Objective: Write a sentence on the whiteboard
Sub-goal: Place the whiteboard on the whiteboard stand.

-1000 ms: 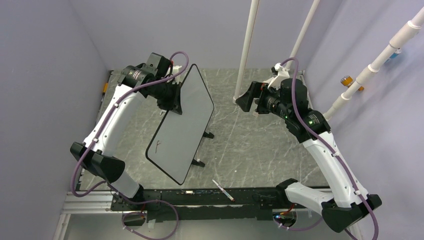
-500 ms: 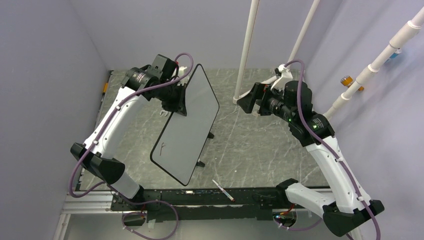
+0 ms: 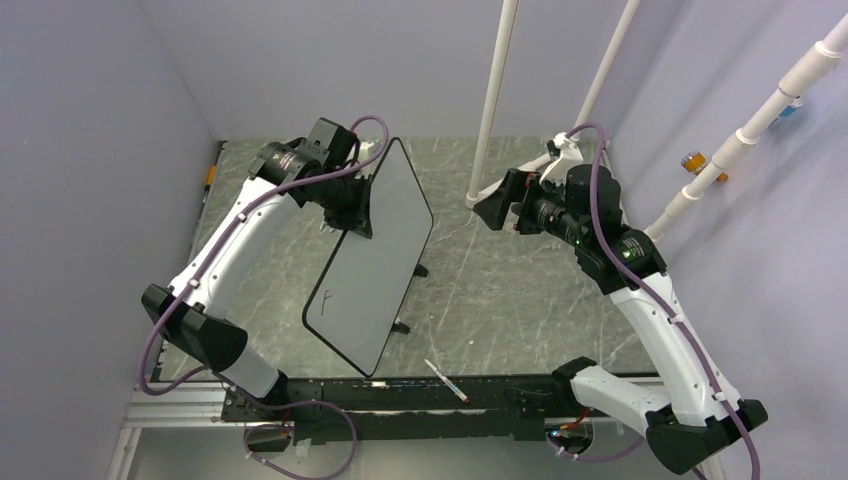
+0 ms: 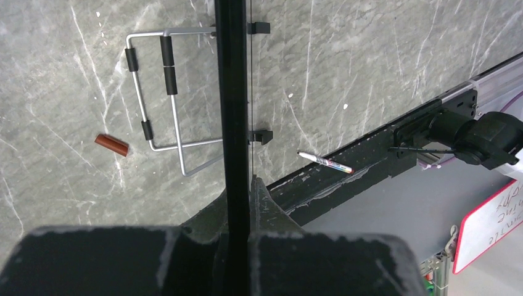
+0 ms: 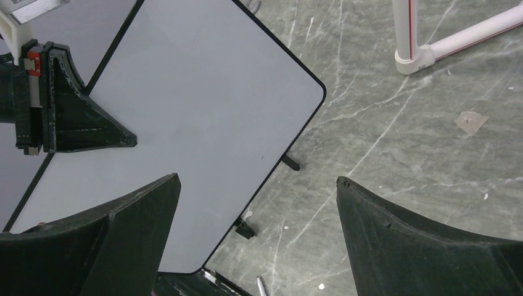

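Note:
The whiteboard (image 3: 378,255) stands tilted on a wire stand, with the stand's small black feet on the table. My left gripper (image 3: 360,205) is shut on its upper left rim. In the left wrist view the board shows edge-on as a black strip (image 4: 233,92) running between the closed fingers of the left gripper (image 4: 240,188). Of the sentence, only one short thin mark (image 3: 320,297) shows near the board's lower corner. My right gripper (image 3: 490,205) hangs open to the right of the board, facing its white face (image 5: 203,105). Nothing lies between the right gripper's (image 5: 258,185) fingers.
A marker pen (image 3: 445,380) (image 4: 325,162) lies on the table near the front rail. A reddish-brown cap (image 4: 111,145) lies under the board. White pipes (image 3: 495,100) rise at the back. A second, red-rimmed board (image 4: 487,228) sits beyond the rail.
My left arm has swung the whiteboard a little to the right and changed its tilt slightly. The right arm has shifted only a little, its gripper still open.

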You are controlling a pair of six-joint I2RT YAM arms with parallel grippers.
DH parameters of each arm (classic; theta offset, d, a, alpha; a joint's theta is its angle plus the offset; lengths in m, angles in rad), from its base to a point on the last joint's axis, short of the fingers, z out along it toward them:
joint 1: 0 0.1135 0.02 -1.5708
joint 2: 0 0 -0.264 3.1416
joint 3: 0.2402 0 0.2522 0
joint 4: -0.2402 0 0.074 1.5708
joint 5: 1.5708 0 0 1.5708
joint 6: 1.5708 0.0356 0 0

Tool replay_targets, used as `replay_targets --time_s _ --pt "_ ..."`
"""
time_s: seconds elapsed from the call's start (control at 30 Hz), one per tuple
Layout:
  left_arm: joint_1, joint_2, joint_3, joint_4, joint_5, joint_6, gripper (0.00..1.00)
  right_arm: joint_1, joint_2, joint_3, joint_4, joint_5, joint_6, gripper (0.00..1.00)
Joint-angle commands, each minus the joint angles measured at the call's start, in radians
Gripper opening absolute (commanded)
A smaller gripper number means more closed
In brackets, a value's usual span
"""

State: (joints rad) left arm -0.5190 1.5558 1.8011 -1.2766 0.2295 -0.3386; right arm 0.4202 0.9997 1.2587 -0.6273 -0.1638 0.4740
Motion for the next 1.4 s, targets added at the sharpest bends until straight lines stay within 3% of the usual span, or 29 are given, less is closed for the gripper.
replay_targets --time_s 0.0,0.2,0.5,0.67,0.93,1.13,1.37 --pt "0.002 -0.028 0.014 0.080 0.022 -0.013 0.00 -0.006 0.001 -0.005 0.037 0.002 -0.012 1.00" --pt "0.050 -0.002 -0.018 0.094 0.093 0.045 0.00 -0.012 0.018 -0.022 0.050 -0.018 -0.022 1.00" --pt "0.118 0.026 -0.049 0.103 0.152 0.144 0.26 -0.017 0.048 -0.065 0.100 -0.101 -0.037 1.00" --pt "0.135 0.038 -0.067 0.115 0.136 0.189 0.39 -0.016 0.067 -0.070 0.114 -0.111 -0.038 1.00" --pt "0.140 0.053 -0.080 0.120 0.084 0.250 0.46 -0.018 0.082 -0.087 0.125 -0.128 -0.037 1.00" --pt "0.140 -0.020 -0.172 0.242 0.025 0.280 0.61 -0.017 0.077 -0.113 0.132 -0.140 -0.037 1.00" --pt "0.140 -0.015 -0.160 0.265 -0.008 0.314 0.63 -0.016 0.065 -0.137 0.138 -0.156 -0.028 1.00"
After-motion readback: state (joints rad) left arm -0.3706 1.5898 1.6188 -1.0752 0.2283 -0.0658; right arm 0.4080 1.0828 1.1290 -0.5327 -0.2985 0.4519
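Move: The stand, with the whiteboard already standing in its black feet and its upper edge in the left fingers, is centred about 25 cm below the left hand, some 3 cm to its right and about level with it fore-and-aft. The brown marker cap lies roughly 2 cm back and 16 cm to the left of the left hand, the white marker 22 cm back and 18 cm right. From the right hand the stand is 25 cm left, 1 cm ahead and 32 cm down. The whiteboard's upper edge is first lowered a little in the left hand's closed grip, then let go as the fingers open to over half wide. The left hand moves about 5 cm forward and as far down, some 4 cm left, tilting about 10 degrees, its open fingers still astride the edge. The empty right hand, still wide open, sinks roughly 6 cm, drifting left and turning slightly counter-clockwise. ##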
